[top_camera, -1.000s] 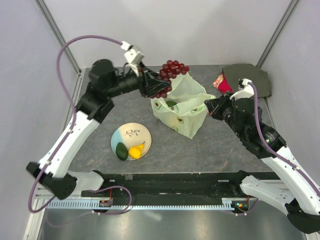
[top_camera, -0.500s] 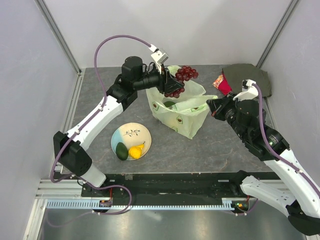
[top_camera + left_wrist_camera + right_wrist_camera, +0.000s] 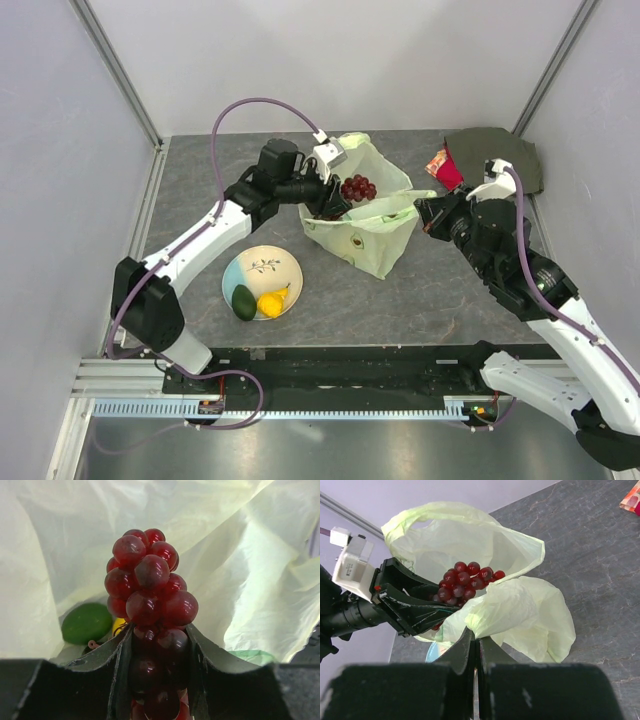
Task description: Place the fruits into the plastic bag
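Observation:
My left gripper (image 3: 337,199) is shut on the dark red grape bunch (image 3: 358,187), holding it in the open mouth of the pale green plastic bag (image 3: 368,232). In the left wrist view the grapes (image 3: 150,585) stick out past the jaws of the left gripper (image 3: 157,636), with a green avocado (image 3: 86,623) lying inside the bag (image 3: 240,575) below. My right gripper (image 3: 478,639) is shut on the bag's near rim (image 3: 495,612), holding it up and open. A second avocado (image 3: 243,301) and the yellow pear (image 3: 272,302) lie on the plate (image 3: 265,265).
A dark green cloth (image 3: 500,158) with a red piece (image 3: 446,168) lies at the back right corner. The pale plate stands near the front left of the grey table (image 3: 430,290). Cage posts and walls close in the sides.
My left arm has swung right and down, carrying the grape bunch from above the bag into its open mouth. My right gripper has kept its hold on the bag rim.

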`<state>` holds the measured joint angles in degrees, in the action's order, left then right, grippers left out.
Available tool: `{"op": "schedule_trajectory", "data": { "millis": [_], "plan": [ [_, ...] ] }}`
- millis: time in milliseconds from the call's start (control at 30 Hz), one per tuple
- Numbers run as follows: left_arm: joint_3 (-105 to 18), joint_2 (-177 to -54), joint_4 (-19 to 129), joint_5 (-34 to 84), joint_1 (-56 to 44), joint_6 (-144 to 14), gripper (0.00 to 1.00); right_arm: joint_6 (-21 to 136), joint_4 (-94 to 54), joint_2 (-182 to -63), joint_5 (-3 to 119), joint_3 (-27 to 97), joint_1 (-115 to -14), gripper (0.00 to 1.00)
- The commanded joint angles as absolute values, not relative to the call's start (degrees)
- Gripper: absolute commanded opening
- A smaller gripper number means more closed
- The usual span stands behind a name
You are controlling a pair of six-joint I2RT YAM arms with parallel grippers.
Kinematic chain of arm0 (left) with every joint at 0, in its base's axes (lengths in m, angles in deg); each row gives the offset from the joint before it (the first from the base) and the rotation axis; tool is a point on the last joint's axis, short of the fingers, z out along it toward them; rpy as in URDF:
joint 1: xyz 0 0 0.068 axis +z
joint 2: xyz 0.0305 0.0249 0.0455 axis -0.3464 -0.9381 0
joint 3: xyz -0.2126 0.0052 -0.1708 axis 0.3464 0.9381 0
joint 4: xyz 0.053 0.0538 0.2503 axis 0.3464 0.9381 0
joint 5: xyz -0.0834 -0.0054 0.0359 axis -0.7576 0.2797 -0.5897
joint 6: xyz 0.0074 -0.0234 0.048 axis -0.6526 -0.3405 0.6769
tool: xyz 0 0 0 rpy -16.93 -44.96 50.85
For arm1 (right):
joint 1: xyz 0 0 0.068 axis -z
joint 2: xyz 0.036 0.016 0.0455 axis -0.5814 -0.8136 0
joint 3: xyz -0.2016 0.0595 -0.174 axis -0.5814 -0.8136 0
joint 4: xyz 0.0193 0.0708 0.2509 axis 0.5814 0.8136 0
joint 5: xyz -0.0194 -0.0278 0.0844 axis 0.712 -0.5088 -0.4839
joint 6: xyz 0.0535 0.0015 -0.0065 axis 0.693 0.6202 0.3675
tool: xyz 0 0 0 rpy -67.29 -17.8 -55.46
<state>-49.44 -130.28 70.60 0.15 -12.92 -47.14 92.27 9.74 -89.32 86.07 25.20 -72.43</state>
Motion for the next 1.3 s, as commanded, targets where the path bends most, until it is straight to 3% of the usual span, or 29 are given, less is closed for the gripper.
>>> {"op": "schedule_trajectory", "data": {
  "millis": [0,633,900,1033,1267],
  "plan": [
    [-50.6,-132.2,73.2,4.8,-12.9,-40.7,0.37,91.6,9.3,-89.6,87.1,26.7,-72.4,0.0],
    [-59.6,-151.5,69.0,14.0,-13.4,-57.4,0.52,91.8,9.3,-93.7,84.8,26.9,-72.4,0.0],
    [-59.3,-156.0,75.0,15.6,-13.9,-56.0,0.67,90.9,8.2,-95.5,84.3,27.1,-72.4,0.0],
    [-59.0,-154.8,75.0,15.7,-13.9,-55.6,0.83,90.4,7.7,-96.2,84.3,27.4,-72.4,0.0],
    [-61.2,-151.3,75.1,16.8,-13.9,-55.2,0.9,90.3,7.0,-96.3,84.0,27.1,-72.3,0.0]
  ]
}}
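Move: The left hand already has the grapes inside the mouth of the plastic bag; the bag's floor lies about 22 cm below, 5 cm ahead and 5 cm to the right. A green fruit in the bag is some 7 cm ahead and 2 cm right. Outside, the plate sits about 10 cm back and 17 cm left, its lemon 14 cm back and 15 cm left. From the right hand the bag's floor is roughly 12 cm ahead, 12 cm left and 32 cm below. Down into the bag goes the left hand with the grapes, about 16 cm, drifting some 6 cm forward, while the wrist tips the fingers more steeply down and swings counter-clockwise. The fingers begin to part midway and spread wide near the bottom, letting the bunch go. The right hand keeps its pinch on the bag's rim, easing it down and slightly forward-left. ##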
